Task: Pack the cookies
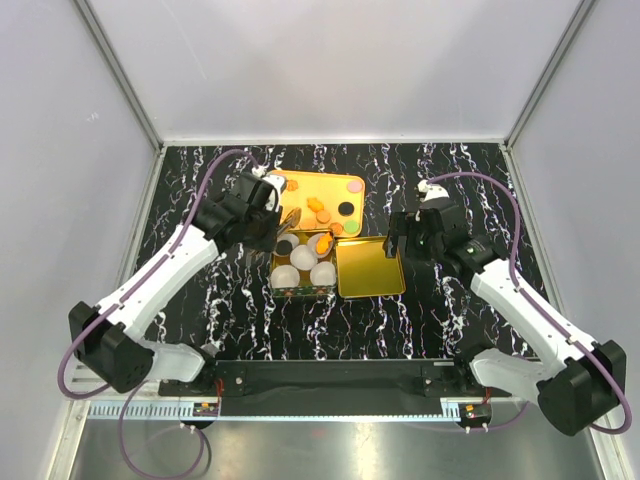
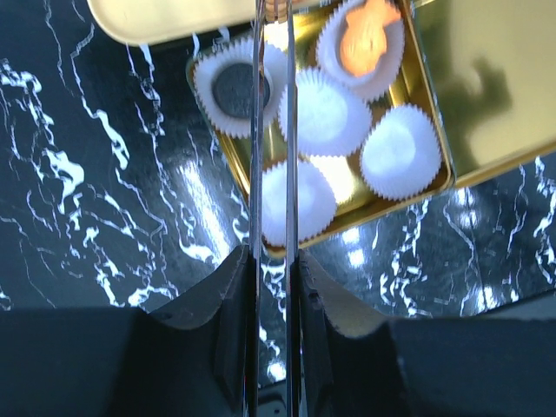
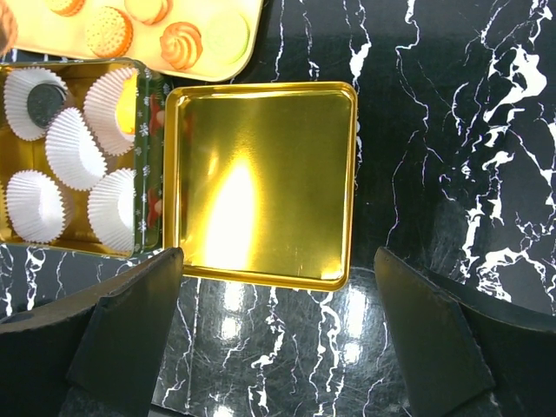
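Observation:
The cookies [image 1: 318,208] lie on a gold tray [image 1: 300,181] at the back: mostly orange, one black [image 1: 346,208], one pink [image 1: 355,186]. In front of it, a gold tin [image 1: 301,293] holds white paper cups. One cup has a black cookie [image 2: 233,89] in it and another an orange cookie [image 2: 369,39]. My left gripper [image 2: 274,261] is shut on thin metal tongs [image 2: 258,139], whose blades reach over the tin's left side. Their tips run off the top of the left wrist view. My right gripper [image 3: 278,256] hangs open over the right side of the tin's lid [image 3: 261,182], holding nothing.
The lid [image 1: 370,267] lies face up right of the tin, touching it. Black marbled tabletop [image 1: 450,180] surrounds everything. White enclosure walls [image 1: 70,120] close the left, right and far sides. In the right wrist view, orange cookies [image 3: 181,43] and a green one [image 3: 228,35] show on the tray.

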`<state>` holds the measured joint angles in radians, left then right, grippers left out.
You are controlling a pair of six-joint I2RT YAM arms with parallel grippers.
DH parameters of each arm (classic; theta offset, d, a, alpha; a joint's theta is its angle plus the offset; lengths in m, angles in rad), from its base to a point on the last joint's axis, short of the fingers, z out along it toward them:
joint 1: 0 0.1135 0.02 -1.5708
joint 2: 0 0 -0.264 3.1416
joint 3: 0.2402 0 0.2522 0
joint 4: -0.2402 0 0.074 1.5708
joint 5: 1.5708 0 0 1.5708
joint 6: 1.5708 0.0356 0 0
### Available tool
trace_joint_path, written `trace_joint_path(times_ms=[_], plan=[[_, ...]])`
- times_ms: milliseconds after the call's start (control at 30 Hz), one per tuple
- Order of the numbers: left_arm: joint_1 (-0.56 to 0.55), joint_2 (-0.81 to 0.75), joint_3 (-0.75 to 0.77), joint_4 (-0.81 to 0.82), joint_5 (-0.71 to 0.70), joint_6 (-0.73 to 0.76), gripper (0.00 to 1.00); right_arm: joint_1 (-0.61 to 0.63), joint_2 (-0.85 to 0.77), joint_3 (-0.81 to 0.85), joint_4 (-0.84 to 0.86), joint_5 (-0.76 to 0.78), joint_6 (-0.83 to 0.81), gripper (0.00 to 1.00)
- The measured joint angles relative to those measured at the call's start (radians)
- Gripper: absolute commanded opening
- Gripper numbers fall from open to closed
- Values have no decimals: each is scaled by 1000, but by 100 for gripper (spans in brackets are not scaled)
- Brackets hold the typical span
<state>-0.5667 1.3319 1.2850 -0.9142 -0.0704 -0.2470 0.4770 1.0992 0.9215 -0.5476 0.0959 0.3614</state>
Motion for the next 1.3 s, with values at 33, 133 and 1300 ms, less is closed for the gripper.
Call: trace_joint_path(times_ms=[33,133,1300], plan=[[-2,-14,-12,-6,5,3,24,0,3,0,0,2,0,100],[-4,-42,-36,-20,22,11,24,0,16,0,0,10,0,100],[-76,-109,-190,-37,87,18,29,0,28,0,-4,17,-3,100]])
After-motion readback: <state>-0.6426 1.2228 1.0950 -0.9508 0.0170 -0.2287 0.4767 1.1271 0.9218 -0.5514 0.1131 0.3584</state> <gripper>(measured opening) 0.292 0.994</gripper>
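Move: The left hand holds metal tongs that reach out ahead and to its right, with an orange cookie pinched in their tips. The empty middle cup lies about 5 cm ahead of this hand, 6 cm right and some 11 cm below. Around it stand the black cookie's cup (8 ahead, 2 right), the orange cookie's cup (8 ahead, 10 right) and the empty near-left cup (1 ahead, 3 right). From the right hand the middle cup is roughly 16 cm left, 4 ahead and 11 below. Backward and steadily down, the left hand draws in about 6 cm and sinks about 4, bringing the tong-held cookie from the near rim of the yellow tray over the box towards the middle cup. On the way the wrist turns some 10 degrees clockwise and tips the tongs a little steeper; the fingers keep squeezing the tongs. ##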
